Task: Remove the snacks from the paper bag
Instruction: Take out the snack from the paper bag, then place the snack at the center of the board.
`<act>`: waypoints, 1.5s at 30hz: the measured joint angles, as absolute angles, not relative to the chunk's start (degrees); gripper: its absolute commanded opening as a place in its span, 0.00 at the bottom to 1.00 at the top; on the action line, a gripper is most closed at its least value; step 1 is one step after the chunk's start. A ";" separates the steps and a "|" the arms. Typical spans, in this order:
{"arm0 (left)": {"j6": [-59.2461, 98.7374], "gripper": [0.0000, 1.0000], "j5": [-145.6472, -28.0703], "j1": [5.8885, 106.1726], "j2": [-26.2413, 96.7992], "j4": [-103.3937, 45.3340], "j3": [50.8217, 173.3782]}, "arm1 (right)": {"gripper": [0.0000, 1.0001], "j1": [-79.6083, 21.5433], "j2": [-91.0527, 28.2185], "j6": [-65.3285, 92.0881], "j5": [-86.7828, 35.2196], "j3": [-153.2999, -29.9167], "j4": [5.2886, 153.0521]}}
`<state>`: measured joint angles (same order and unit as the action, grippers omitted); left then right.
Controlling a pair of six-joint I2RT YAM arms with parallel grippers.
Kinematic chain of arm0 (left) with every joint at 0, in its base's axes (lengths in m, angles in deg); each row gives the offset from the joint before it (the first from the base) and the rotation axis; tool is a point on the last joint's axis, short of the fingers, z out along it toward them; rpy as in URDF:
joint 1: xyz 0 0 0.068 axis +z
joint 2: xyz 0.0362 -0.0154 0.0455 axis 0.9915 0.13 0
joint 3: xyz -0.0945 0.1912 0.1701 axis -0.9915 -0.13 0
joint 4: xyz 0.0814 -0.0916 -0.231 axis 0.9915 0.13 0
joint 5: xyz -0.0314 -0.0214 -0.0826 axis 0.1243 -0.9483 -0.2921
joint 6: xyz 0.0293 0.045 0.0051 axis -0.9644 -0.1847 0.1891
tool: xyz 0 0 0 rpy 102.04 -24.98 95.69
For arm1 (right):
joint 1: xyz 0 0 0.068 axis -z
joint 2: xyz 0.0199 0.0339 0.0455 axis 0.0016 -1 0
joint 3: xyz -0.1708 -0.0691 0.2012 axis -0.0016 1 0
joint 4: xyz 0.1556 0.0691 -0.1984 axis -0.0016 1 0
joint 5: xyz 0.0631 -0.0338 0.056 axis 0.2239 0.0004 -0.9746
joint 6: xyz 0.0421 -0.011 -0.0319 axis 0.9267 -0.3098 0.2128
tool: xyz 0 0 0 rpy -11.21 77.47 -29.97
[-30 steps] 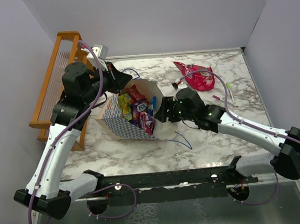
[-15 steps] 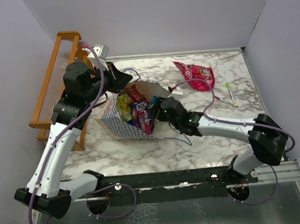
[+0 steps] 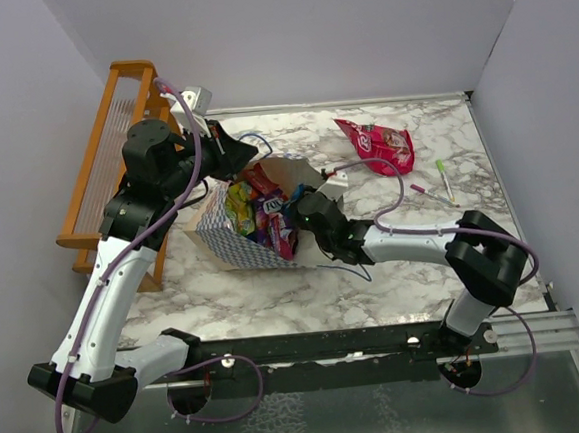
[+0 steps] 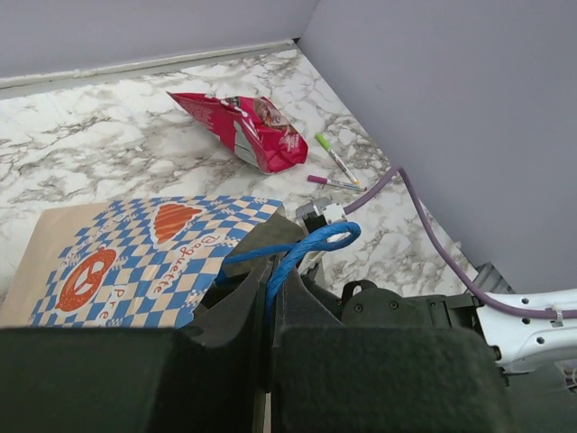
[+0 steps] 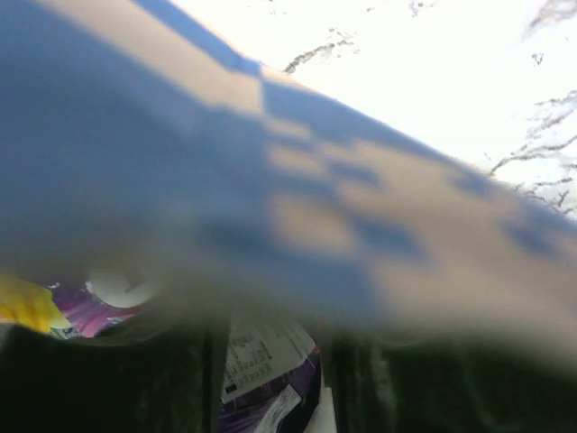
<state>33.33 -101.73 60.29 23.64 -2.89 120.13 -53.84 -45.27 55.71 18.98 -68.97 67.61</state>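
The paper bag lies on its side with its mouth facing right and colourful snacks showing inside. My left gripper is shut on the bag's blue cord handle, holding the mouth up; the cord runs between its fingers. My right gripper is reaching into the mouth. In the right wrist view the blurred checkered bag wall fills the top, and a purple packet with a white label sits between that gripper's fingers, filling the gap. A pink-red packet lies on the table at the back right.
An orange wooden rack stands at the far left beside the left arm. A green pen and a purple pen lie right of the pink-red packet. Grey walls close the table on three sides. A loose blue cord trails by the bag.
My right arm has pushed left, deeper into the bag's mouth, and its jaws have narrowed around the purple packet. The left arm still holds the handle in the same place.
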 measured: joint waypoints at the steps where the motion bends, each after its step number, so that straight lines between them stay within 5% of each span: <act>1: 33.33 0.00 -101.73 60.29 23.64 -2.92 120.13 | 0.30 -53.86 -45.38 55.45 19.05 -69.03 66.98; 9: 33.33 0.00 -101.73 60.29 23.64 -2.89 120.13 | 0.01 -53.84 -47.68 51.21 19.68 -71.15 62.43; 21: 33.57 0.00 -101.73 60.29 23.62 -3.79 119.17 | 0.01 -53.82 -34.34 43.54 9.08 -71.13 66.15; 34: 33.53 0.00 -101.65 60.29 22.46 -4.10 118.10 | 0.01 -53.88 -11.04 28.61 -13.41 -79.02 90.04; 39: 33.27 0.00 -101.67 60.29 22.46 -4.16 117.69 | 0.01 -53.90 -2.10 22.68 -6.72 -88.68 100.66; 45: 32.90 0.00 -101.69 60.29 22.46 -4.18 117.69 | 0.01 -53.86 3.69 17.99 17.17 -91.37 106.26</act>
<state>32.90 -101.69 60.29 22.46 -4.18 117.69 -53.86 3.69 17.99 17.17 -91.37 106.26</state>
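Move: The blue snack lies in the tilted bag's mouth almost at the right hand's fingertips, about 2 cm ahead and 1 cm left of them. The purple snack is some 6 cm left and 3 cm lower, and the yellow snack some 13 cm left, 2 cm ahead and 3 cm lower. The red pack lies on the table, roughly 20 cm ahead, 24 cm right and 9 cm below. From the left hand, the blue snack is about 6 cm ahead, 8 cm right and 30 cm below. The blue snack gets pinched by its edge as the right fingers shut while easing a little farther in. The hand then lifts it out of the bag by some 33 cm, drawing back and turning counter-clockwise, then swings about 20 cm right as that turn unwinds and the fingertips tip up roughly 30 degrees. The left hand keeps the blue handle pinched, holding the bag open. ##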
